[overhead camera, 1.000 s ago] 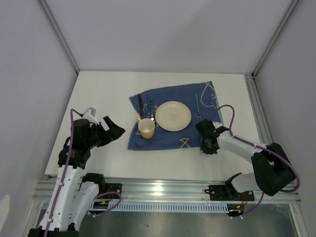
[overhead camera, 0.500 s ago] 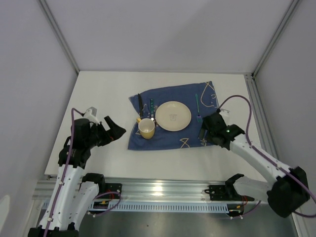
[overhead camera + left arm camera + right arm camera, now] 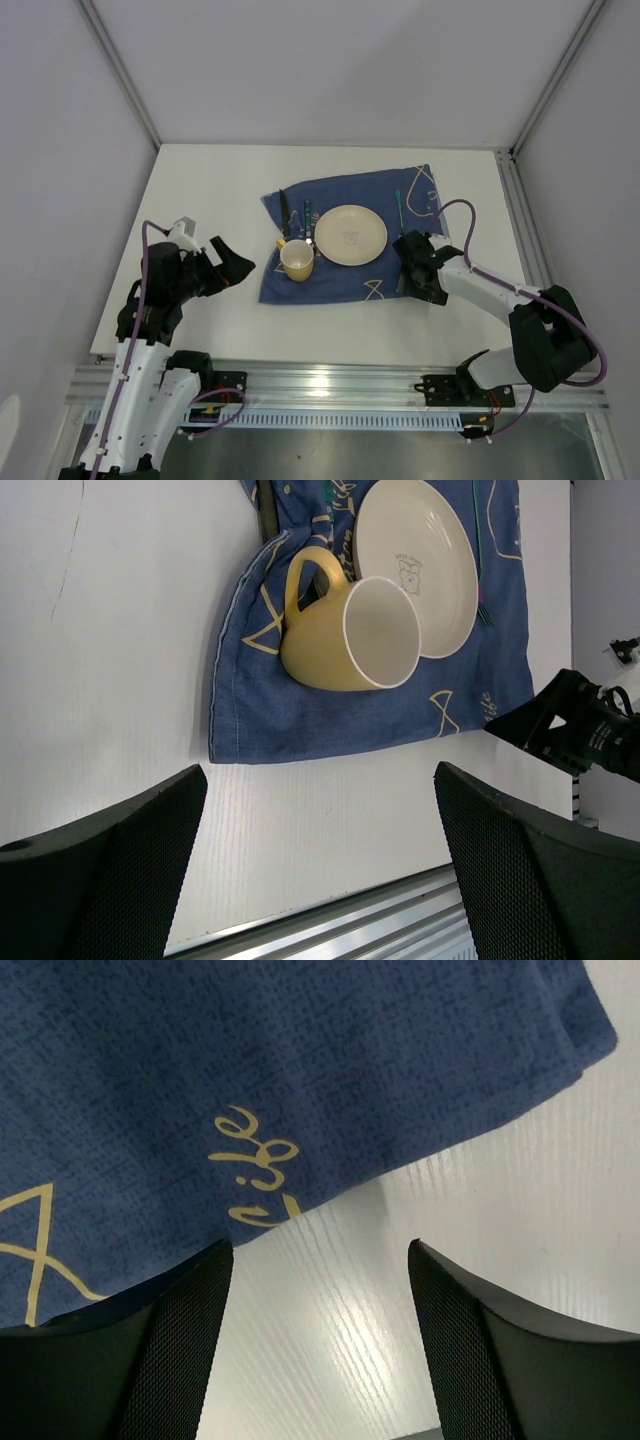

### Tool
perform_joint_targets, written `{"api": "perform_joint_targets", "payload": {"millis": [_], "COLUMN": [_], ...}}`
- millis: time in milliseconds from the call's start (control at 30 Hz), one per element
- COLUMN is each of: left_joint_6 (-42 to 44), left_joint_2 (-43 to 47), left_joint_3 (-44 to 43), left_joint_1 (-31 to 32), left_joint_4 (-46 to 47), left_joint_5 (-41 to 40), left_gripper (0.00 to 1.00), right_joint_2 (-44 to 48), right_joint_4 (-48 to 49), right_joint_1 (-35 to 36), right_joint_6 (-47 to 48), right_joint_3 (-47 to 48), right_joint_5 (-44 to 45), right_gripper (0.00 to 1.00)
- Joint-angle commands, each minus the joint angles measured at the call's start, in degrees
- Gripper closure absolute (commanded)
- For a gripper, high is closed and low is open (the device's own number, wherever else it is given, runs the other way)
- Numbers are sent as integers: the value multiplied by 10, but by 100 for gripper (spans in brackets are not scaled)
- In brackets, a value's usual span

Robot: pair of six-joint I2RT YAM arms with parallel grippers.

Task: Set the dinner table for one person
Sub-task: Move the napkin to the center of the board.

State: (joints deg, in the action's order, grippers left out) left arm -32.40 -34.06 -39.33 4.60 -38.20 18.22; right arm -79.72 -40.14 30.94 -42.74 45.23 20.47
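Note:
The white dinner table [image 3: 200, 190] carries a dark blue cloth [image 3: 340, 283] with a cream plate [image 3: 350, 235] on it. A yellow mug [image 3: 297, 259] stands upright left of the plate, its mouth facing up. A green-handled fork [image 3: 400, 215] lies right of the plate. Two more utensils [image 3: 296, 218] lie to its left. My right gripper [image 3: 412, 275] hangs open over the cloth's near right corner [image 3: 250, 1080], nothing between its fingers [image 3: 150, 1350]. My left gripper [image 3: 232, 265] is open and empty over bare table, left of the cloth [image 3: 300, 730] and mug [image 3: 345, 635].
Silver frame rails [image 3: 340, 385] run along the near edge of the table, and another rail [image 3: 520, 220] runs down its right side. Grey walls close in the back and both sides. The right gripper [image 3: 580, 730] shows as a dark shape in the left wrist view.
My right gripper has gone from shut to open by the cloth's near right corner; its arm swung out to the right and came back. The left arm has not moved.

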Motion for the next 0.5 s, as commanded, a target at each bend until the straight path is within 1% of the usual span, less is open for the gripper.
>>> {"api": "perform_joint_targets", "payload": {"millis": [0, 233, 367, 433, 467], "left_joint_6": [15, 17, 19, 19, 20], "left_joint_2": [3, 3, 7, 6, 6], "left_joint_3": [-15, -13, -12, -13, -13], "left_joint_1": [4, 6, 11, 15, 16], "left_joint_4": [15, 18, 20, 19, 20], "left_joint_5": [10, 16, 16, 16, 16], "left_gripper": [1, 1, 1, 1, 1], "right_joint_2": [-24, -92, -121, -129, -134], "right_joint_4": [32, 61, 68, 70, 73], "right_joint_1": [-2, -5, -7, -10, -11], "right_joint_6": [-16, -23, -20, -17, -17], "right_joint_3": [13, 23, 36, 37, 37], "right_joint_5": [2, -17, -17, -17, -17], "right_gripper": [26, 28, 33, 42, 53]}}
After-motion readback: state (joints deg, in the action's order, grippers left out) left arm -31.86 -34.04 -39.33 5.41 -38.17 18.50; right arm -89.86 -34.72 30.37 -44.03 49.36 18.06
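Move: Just ahead of the right hand, about 3 cm out, 2 cm left and 3 cm lower, lies the lettered stretch of the napkin's near edge. From the same hand the plate is some 16 cm ahead and 16 cm left; the fork about 21 cm ahead, 5 cm left; the mug roughly 9 cm ahead, 26 cm left. From the left hand, that edge lies about 33 cm to the right, 2 cm ahead and 18 cm below. Sinking about 2 cm to table height first, the right hand then slides level, forward and to the left some 3.5 cm in all, bringing its downward-pointing fingertips up to the lettered near edge of the napkin. As they arrive, the fingers narrow from three-quarters to about half open, one on either side of the lettering. ##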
